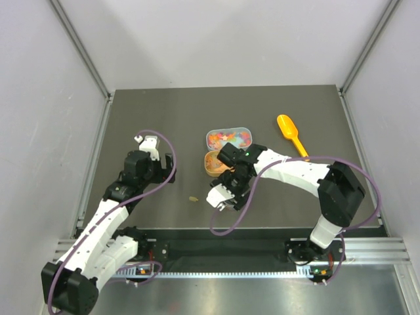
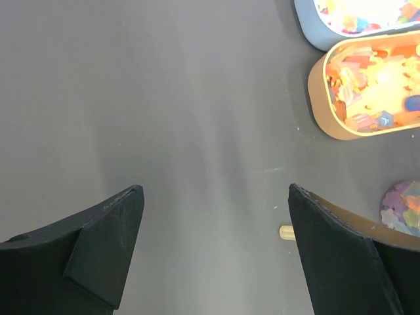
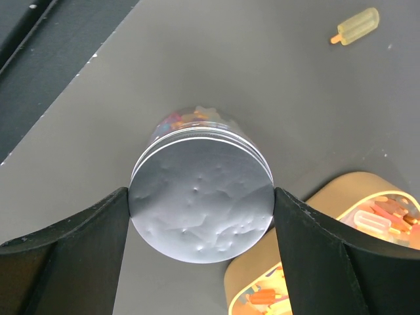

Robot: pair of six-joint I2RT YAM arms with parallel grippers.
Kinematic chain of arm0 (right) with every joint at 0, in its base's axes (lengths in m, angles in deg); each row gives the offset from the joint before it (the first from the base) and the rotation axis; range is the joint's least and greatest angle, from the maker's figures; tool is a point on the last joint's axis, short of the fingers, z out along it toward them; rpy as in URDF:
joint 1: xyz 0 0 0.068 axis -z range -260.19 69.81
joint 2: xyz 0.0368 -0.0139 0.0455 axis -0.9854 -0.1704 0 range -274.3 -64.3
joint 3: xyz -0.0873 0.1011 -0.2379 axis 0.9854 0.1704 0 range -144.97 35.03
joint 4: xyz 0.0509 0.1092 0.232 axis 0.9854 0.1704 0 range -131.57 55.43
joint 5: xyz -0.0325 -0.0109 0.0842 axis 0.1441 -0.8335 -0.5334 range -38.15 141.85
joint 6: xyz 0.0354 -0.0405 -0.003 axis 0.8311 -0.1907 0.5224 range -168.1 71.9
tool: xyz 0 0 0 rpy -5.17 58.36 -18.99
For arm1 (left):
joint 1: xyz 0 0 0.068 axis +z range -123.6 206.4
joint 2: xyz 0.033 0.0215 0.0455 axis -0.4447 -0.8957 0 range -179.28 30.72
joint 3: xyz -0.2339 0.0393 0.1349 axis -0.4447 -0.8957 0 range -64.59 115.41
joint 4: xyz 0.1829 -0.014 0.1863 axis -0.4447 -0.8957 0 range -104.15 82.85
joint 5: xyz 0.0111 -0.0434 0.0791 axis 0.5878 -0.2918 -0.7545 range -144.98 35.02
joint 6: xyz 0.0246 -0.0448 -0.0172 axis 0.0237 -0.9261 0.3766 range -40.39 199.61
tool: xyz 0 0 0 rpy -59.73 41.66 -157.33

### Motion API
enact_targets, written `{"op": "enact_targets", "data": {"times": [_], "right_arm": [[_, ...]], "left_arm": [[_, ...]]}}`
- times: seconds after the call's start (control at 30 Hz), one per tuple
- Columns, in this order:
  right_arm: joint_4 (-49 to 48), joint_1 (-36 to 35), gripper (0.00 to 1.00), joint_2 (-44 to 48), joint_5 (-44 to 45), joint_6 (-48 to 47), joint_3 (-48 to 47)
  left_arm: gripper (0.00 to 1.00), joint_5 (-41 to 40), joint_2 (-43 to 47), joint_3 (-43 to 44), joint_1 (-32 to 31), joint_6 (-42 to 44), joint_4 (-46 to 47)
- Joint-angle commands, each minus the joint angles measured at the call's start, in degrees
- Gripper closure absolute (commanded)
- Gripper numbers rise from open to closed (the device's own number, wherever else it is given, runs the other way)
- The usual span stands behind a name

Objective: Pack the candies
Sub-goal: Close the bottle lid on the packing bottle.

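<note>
The candies (image 2: 367, 85) are tiny multicoloured sweets heaped in an orange tray (image 2: 318, 98) and a blue tray (image 2: 315, 33). More candies (image 3: 187, 118) show through the wall of a round clear jar with a silver lid (image 3: 197, 223). My right gripper (image 3: 200, 191) is shut on that jar, one finger against each side of the lid, just in front of the orange tray (image 1: 211, 172). The left gripper (image 2: 216, 190) is open over bare table left of the trays, with nothing between its fingers. One pale yellow candy (image 2: 286, 231) lies loose by its right finger.
An orange plastic scoop (image 1: 291, 133) lies at the back right of the dark table (image 1: 157, 118). The blue tray (image 1: 228, 137) sits behind the orange one. The loose yellow candy (image 1: 193, 198) lies near the front edge. White walls enclose three sides.
</note>
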Motion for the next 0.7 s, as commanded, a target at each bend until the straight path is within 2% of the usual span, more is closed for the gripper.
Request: {"op": "enact_targets", "data": {"times": [0.0,0.37,0.47,0.57,0.67], "right_arm": [[-1.23,-1.12,0.28,0.65,1.21,1.54,0.86],[-2.02,-1.12,0.23,-1.2,1.47,2.5,-0.45],[-1.5,-1.04,0.17,-1.38,1.12,3.03,-1.16],[-0.89,-0.95,0.0,-1.2,0.86,4.0,-2.03],[-0.18,-0.69,0.0,-1.29,0.33,4.88,-3.18]], "left_arm": [[0.05,1.3,0.64,-0.95,0.56,-0.8,2.54],[0.05,1.39,0.64,-1.65,0.91,-1.15,2.89],[0.05,2.97,0.64,-1.65,0.91,-1.24,2.8],[0.05,3.23,0.64,-1.56,0.91,-1.24,2.8],[0.05,3.58,0.56,-1.39,0.99,-0.8,2.98]]}}
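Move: The right hand still has the lid between its fingers on top of the packing bottle: lid right at the hand point, bottle straight beneath with its middle about 4 cm lower. The orange box stands some 14 cm ahead of this hand and the clear box about 22 cm ahead, both straight in line; the loose candy lies around 12 cm to its left and 1 cm ahead. From the left hand the lid is roughly 20 cm right, 11 cm back and lower. The right fingers let go of the lid, opening from their grip to fully wide, so that by the end both tips stand just clear of its rim. The hand otherwise stays over the packing bottle, sinking only about half a centimetre and turning barely clockwise, with no lift away yet. ##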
